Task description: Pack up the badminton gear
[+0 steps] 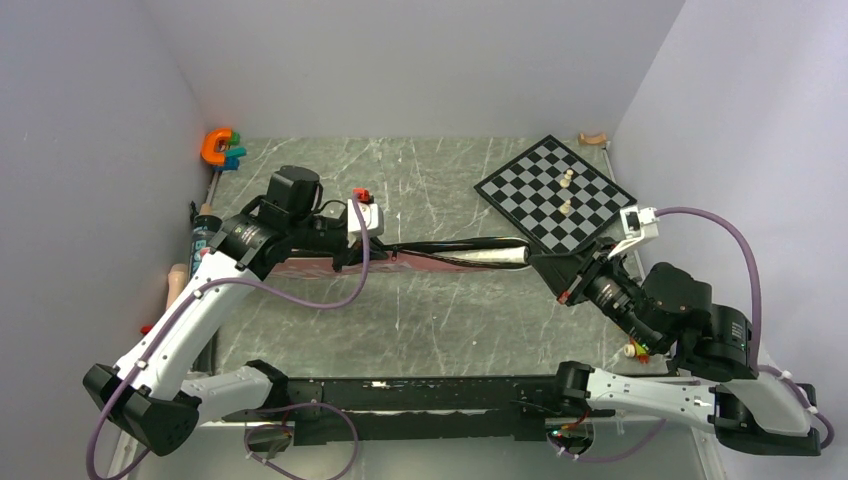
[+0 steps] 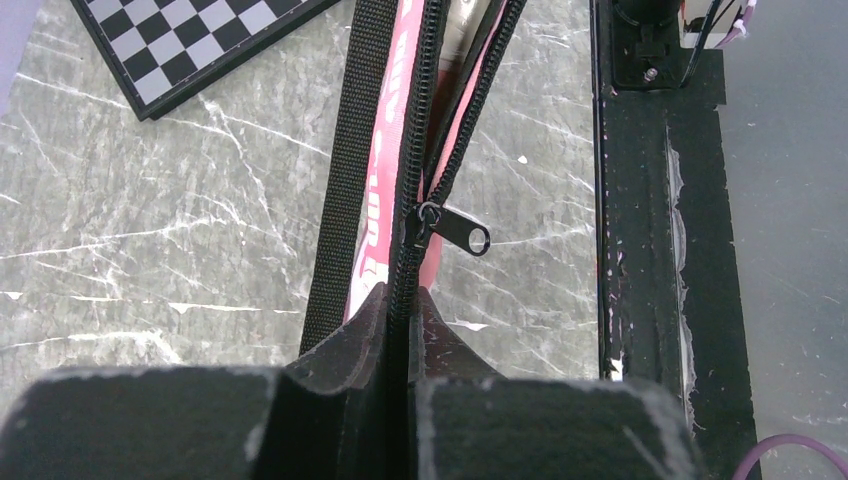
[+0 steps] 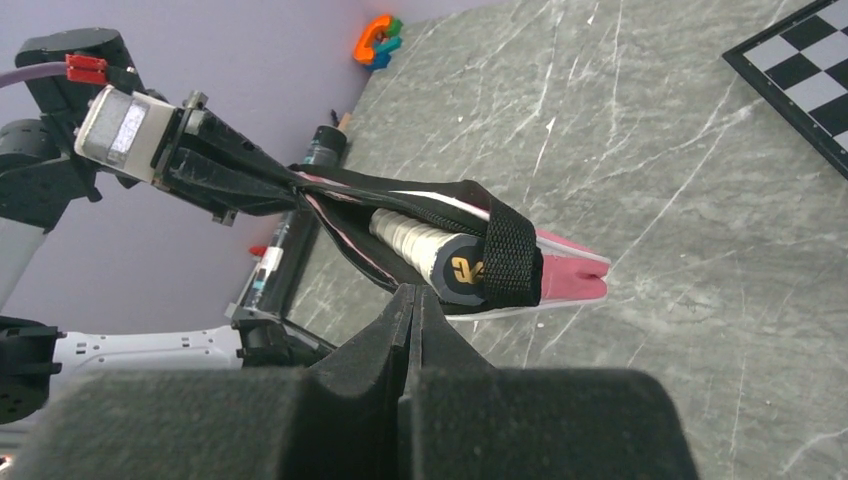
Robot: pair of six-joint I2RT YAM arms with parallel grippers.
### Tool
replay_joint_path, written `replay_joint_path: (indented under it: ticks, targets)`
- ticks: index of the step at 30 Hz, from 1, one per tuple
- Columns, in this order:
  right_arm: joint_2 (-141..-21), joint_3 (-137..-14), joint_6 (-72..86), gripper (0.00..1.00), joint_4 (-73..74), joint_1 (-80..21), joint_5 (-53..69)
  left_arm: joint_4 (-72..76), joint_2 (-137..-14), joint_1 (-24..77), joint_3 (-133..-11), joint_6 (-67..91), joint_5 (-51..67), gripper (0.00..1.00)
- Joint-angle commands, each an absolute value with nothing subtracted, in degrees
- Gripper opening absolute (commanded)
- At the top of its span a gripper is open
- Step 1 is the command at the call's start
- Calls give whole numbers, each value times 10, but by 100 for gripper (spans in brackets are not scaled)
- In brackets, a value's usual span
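Note:
The pink racket bag [image 1: 430, 258] is held up above the middle of the table, its zipper partly undone. My left gripper [image 2: 410, 295] is shut on the bag's black zipper band [image 2: 418, 150], just below the zipper pull [image 2: 456, 229]. In the top view this left gripper [image 1: 345, 253] sits at the bag's left part. A racket handle [image 3: 432, 250] with white wrap and a black cap pokes out of the bag's open end under the black strap [image 3: 511, 262]. My right gripper [image 3: 415, 297] is shut with nothing between its fingers, its tip close against that end of the bag [image 3: 570, 277].
A chessboard [image 1: 556, 192] with pale pieces lies at the back right, near the bag's end. An orange C-shaped toy [image 1: 217, 147] sits in the back left corner. A dark tube [image 1: 203, 232] lies along the left wall. The black base rail [image 1: 420, 392] runs along the near edge.

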State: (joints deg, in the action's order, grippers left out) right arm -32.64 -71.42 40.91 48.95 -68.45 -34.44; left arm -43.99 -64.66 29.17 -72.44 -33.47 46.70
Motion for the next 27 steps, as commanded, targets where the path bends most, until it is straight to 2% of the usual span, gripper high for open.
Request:
replay_joint_path:
  ticks: [1, 9, 27]
  targets:
    - [-330, -708, 433, 0, 496, -685, -358, -415, -636, 288, -753, -340, 492, 0]
    - [-328, -692, 447, 0, 499, -686, -358, -424, -637, 289, -755, -356, 500, 0]
    - [-409, -670, 426, 0, 425, -684, -303, -431, -622, 291, -753, -365, 526, 0]
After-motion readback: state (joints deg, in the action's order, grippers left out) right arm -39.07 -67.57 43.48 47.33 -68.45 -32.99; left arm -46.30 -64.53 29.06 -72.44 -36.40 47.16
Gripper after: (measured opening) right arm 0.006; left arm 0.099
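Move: The shut right gripper hovers at the loose end of the pink bag: the bag's open mouth lies about 4 cm to its left, 3 cm ahead and 6 cm below. The racket handle's butt is some 4 cm straight ahead and 6 cm down, and the zip pull about 20 cm to the left, 5 cm ahead and 8 cm lower. From the left gripper, the mouth is roughly 18 cm to the right, 2 cm nearer the base and about level. Lower the right gripper about 4 cm with its fingers still shut, then carry it some 4 cm left as well as it goes on sinking, bringing the fingertips in over the bag's mouth towards the left gripper. Let the wrist roll and tip slightly. Keep the left gripper pinching the zip edges together, practically in place, as the right fingertips come against the mouth's rim. ##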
